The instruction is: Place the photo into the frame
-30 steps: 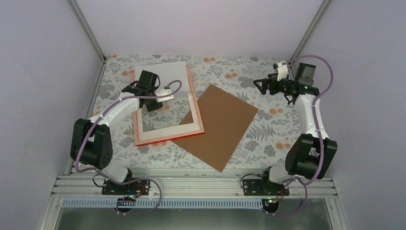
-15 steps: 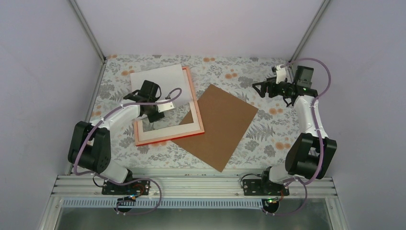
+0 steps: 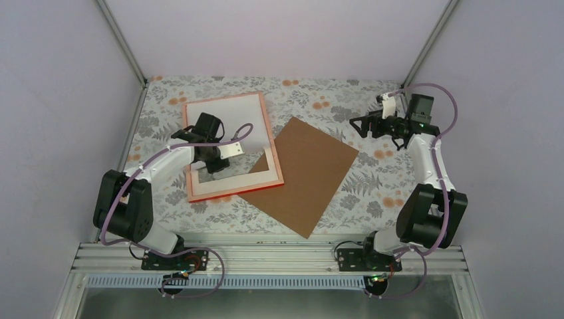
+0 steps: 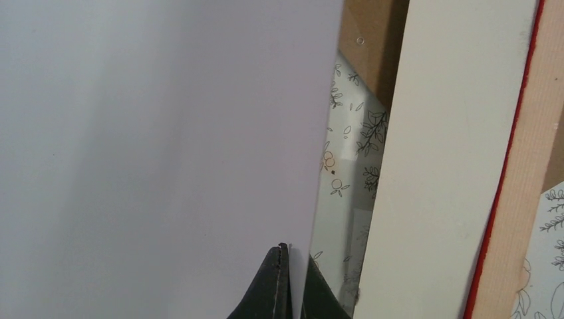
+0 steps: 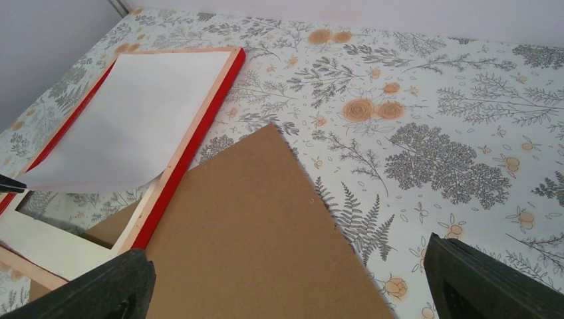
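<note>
The photo (image 3: 229,116) lies white back up over the far half of the red frame (image 3: 273,143), which rests flat on the table. My left gripper (image 3: 212,162) is shut on the photo's near edge. In the left wrist view the photo (image 4: 153,133) fills the left side and the black fingertips (image 4: 278,279) pinch its edge beside the gripper (image 4: 292,256). The white mat (image 4: 445,159) and the frame's red edge (image 4: 507,199) run along the right. My right gripper (image 3: 360,123) hangs open above the table at the far right, holding nothing. Its view shows the photo (image 5: 133,119) curling up at its near corner inside the frame (image 5: 193,146).
A brown backing board (image 3: 306,173) lies diagonally beside the frame, its left corner tucked under the frame's right side. It lies to the left of my right gripper (image 5: 287,266). The floral tablecloth (image 3: 372,179) covers the table. Grey walls stand on three sides.
My left gripper has pulled the photo toward the near side, so its far edge now sits within the frame's far edge. The right gripper shifted slightly and stays open.
</note>
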### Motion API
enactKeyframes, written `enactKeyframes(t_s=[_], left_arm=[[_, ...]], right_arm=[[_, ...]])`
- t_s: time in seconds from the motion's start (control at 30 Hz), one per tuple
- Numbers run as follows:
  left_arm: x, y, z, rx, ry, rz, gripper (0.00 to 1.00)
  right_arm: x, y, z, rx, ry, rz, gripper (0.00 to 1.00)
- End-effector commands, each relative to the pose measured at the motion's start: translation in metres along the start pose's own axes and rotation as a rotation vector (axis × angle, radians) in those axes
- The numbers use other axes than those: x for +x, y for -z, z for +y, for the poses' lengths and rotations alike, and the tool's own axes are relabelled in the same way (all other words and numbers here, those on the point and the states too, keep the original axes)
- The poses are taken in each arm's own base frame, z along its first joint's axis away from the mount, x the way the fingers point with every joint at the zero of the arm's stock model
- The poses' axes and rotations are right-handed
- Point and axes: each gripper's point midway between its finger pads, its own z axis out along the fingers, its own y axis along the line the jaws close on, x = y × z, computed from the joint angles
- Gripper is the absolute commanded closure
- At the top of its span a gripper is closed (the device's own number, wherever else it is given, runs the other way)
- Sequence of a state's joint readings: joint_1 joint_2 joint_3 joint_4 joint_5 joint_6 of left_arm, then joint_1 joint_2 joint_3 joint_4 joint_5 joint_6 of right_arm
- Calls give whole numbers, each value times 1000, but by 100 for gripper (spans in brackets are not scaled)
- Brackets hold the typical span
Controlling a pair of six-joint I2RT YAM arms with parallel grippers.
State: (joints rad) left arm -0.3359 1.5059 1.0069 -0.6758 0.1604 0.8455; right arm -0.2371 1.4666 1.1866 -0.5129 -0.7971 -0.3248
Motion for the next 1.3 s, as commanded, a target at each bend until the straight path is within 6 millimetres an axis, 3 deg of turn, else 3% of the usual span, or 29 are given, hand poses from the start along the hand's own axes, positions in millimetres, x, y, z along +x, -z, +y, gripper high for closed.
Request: enactKeyframes(t_s=[0.0,0.33,0.53,0.83,1.07,1.27], left_arm=[[-3,5,-8,30,7,-16,98],[-3,3,-12,48,32,-7,98],[0,-2,1,-29,31,0,97],[-2,5,-12,23,-30,-22,53],[-5,21,-29,78,-76,-65,2],[-16,37,-32,80,-72,-117,0]], right_arm=[[-4,3,7,-21,6,-22,0],[0,3,9,-22,6,-17,0],[3,4,10,-27,2,-17,0],[4,5,11,-19,17,-11,0],[7,4,11,-17,27,-4,0],[8,3,9,-17,31,1,0]])
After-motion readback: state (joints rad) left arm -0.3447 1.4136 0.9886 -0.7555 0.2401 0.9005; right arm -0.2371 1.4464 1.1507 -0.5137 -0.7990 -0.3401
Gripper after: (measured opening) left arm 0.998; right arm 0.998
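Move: The left gripper already pinches the near edge of the photo, white back up, above the red frame. The frame's middle lies about 7 cm ahead of this hand, 3 cm to its right and 6 cm below; the near rail is some 8 cm back, 5 cm right. The brown board's middle is roughly 26 cm right and 3 cm back. From the right hand, the frame's middle lies about 43 cm left, 2 cm back and 20 cm lower. Hold the left gripper's pinch on the photo's near edge over the frame opening, easing it back barely 1 cm towards the near rail and then forward again. Open the fingers fully to let go of the edge, and while they spread draw back about 2.5 cm and rise about 2 cm, the fingers still pointing down. ##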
